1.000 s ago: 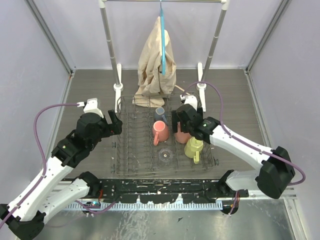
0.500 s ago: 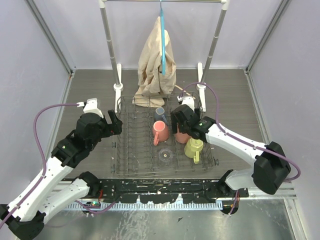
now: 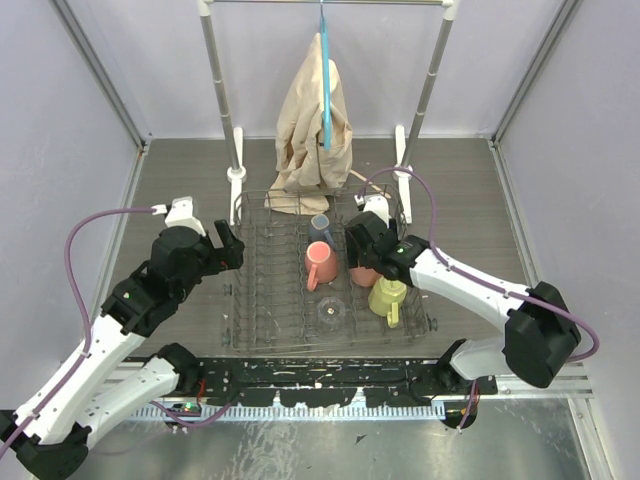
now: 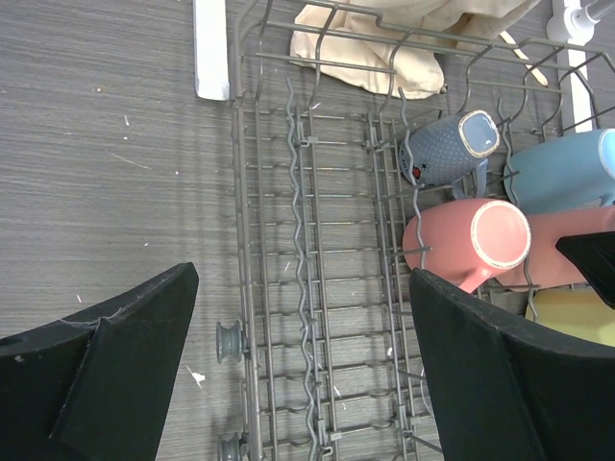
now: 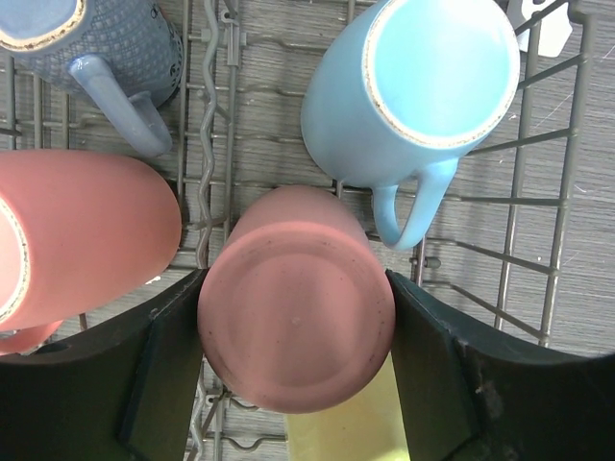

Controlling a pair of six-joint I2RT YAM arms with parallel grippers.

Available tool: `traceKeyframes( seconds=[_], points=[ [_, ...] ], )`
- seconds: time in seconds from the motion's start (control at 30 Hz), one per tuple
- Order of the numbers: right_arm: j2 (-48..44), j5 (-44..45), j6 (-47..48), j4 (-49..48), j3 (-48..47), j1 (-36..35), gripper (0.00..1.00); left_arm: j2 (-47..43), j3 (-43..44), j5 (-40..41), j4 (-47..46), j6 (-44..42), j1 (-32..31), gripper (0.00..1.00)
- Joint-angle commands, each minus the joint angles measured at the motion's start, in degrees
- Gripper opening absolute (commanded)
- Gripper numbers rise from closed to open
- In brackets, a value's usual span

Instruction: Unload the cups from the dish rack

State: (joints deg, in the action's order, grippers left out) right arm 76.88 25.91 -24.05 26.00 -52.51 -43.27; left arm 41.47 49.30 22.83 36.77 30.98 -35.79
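The dark wire dish rack [image 3: 250, 300] holds several cups. My right gripper [image 5: 296, 331] is shut on an upside-down salmon-pink mug [image 5: 296, 322], with a finger pressed on each side of it. Around it lie a light blue mug [image 5: 423, 82], a grey-blue mug [image 5: 106, 43], a second salmon-pink mug [image 5: 77, 235] and a pale yellow mug [image 5: 336, 427]. A clear glass [image 3: 331, 313] stands near the rack's front. My left gripper [image 4: 303, 279] hangs open over the rack's left side, holding nothing.
A silver clothes rail with beige cloth [image 3: 315, 110] stands just behind the rack, its white feet [image 3: 236, 180] at the rack's back corners. Bare wood-grain table [image 3: 180, 180] lies left and right of the rack. Walls close in on both sides.
My right gripper's jaws have closed in onto the salmon-pink mug, and the right arm has edged slightly down. The left arm has stayed where it was.
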Motion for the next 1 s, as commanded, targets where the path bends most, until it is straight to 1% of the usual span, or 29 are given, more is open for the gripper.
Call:
traceKeyframes(
  seconds=[0.0, 0.03, 0.3, 0.37, 0.47, 0.67, 0.8, 0.87, 0.9, 0.97],
  points=[
    [-3.0, 1.5, -0.4, -0.4, -0.8, -0.1, 0.03, -1.0, -0.8, 0.4, -0.6, 0.8, -0.2, 0.98],
    [-3.9, 1.5, -0.4, 0.3, -1.4, -0.1, 0.01, -1.1, -0.7, 0.4, -0.5, 0.8, -0.2, 0.98],
    [-13.9, 0.0, 0.2, 4.7, -8.3, -0.1, 0.01, -1.4, -0.4, 0.3, -0.7, 1.9, -0.2, 0.98],
    [-17.5, -1.7, 0.2, 4.0, -9.3, -0.1, 0.01, -1.5, -0.3, 1.2, -0.5, 2.9, -0.2, 0.98],
    [-22.9, -5.6, 0.1, -0.2, -8.5, -0.1, 0.01, -2.8, -0.8, 1.0, -1.8, 4.5, -0.2, 0.98],
    [-31.4, -12.7, -2.8, -11.0, -3.3, -0.1, 0.00, -8.9, -4.1, -8.4, -11.7, 5.5, -0.1, 0.98],
    [-34.2, -21.5, -6.8, -17.9, 0.2, -0.1, 0.00, -10.5, -5.0, -17.9, -18.3, 6.6, -0.2, 0.99],
    [-34.6, -24.7, -9.0, -21.5, 1.8, -0.1, 0.00, -10.4, -5.8, -22.9, -22.6, 7.6, -0.2, 0.99],
    [-34.7, -26.1, -10.1, -23.8, 2.6, -0.1, 0.00, -10.2, -6.5, -25.4, -26.2, 8.2, -0.2, 1.00],
    [-34.5, -28.6, -11.8, -26.6, 3.5, -0.1, 0.00, -10.1, -8.5, -29.6, -32.6, 9.7, -0.2, 0.97]
  ],
)
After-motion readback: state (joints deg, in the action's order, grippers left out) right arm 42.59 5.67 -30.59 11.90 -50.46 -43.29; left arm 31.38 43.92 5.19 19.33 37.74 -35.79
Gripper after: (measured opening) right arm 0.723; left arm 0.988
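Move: My right hand already grips the base end of an upended pink cup, its middle about 2 cm ahead and 3 below. The second pink cup lies some 10 cm to its left, the light-blue mug 9 ahead and 4 right, the yellow-green cup 7 back and 4 right. My open left hand is roughly 28 cm left of it, 4 back and 12 higher. From my left hand, the gripped cup lies some 28 cm right, 6 ahead and 15 below. I keep my right fingers shut on the pink cup and lift it about 21 cm out of the rack, drawing back some 6 cm and finally easing left, while rolling and levelling the wrist some 50 degrees so the cup swings to point at my left hand. Late on, my left hand, still open, rises about 7 cm and goes 5 cm right towards the cup, rolling and turning clockwise. ##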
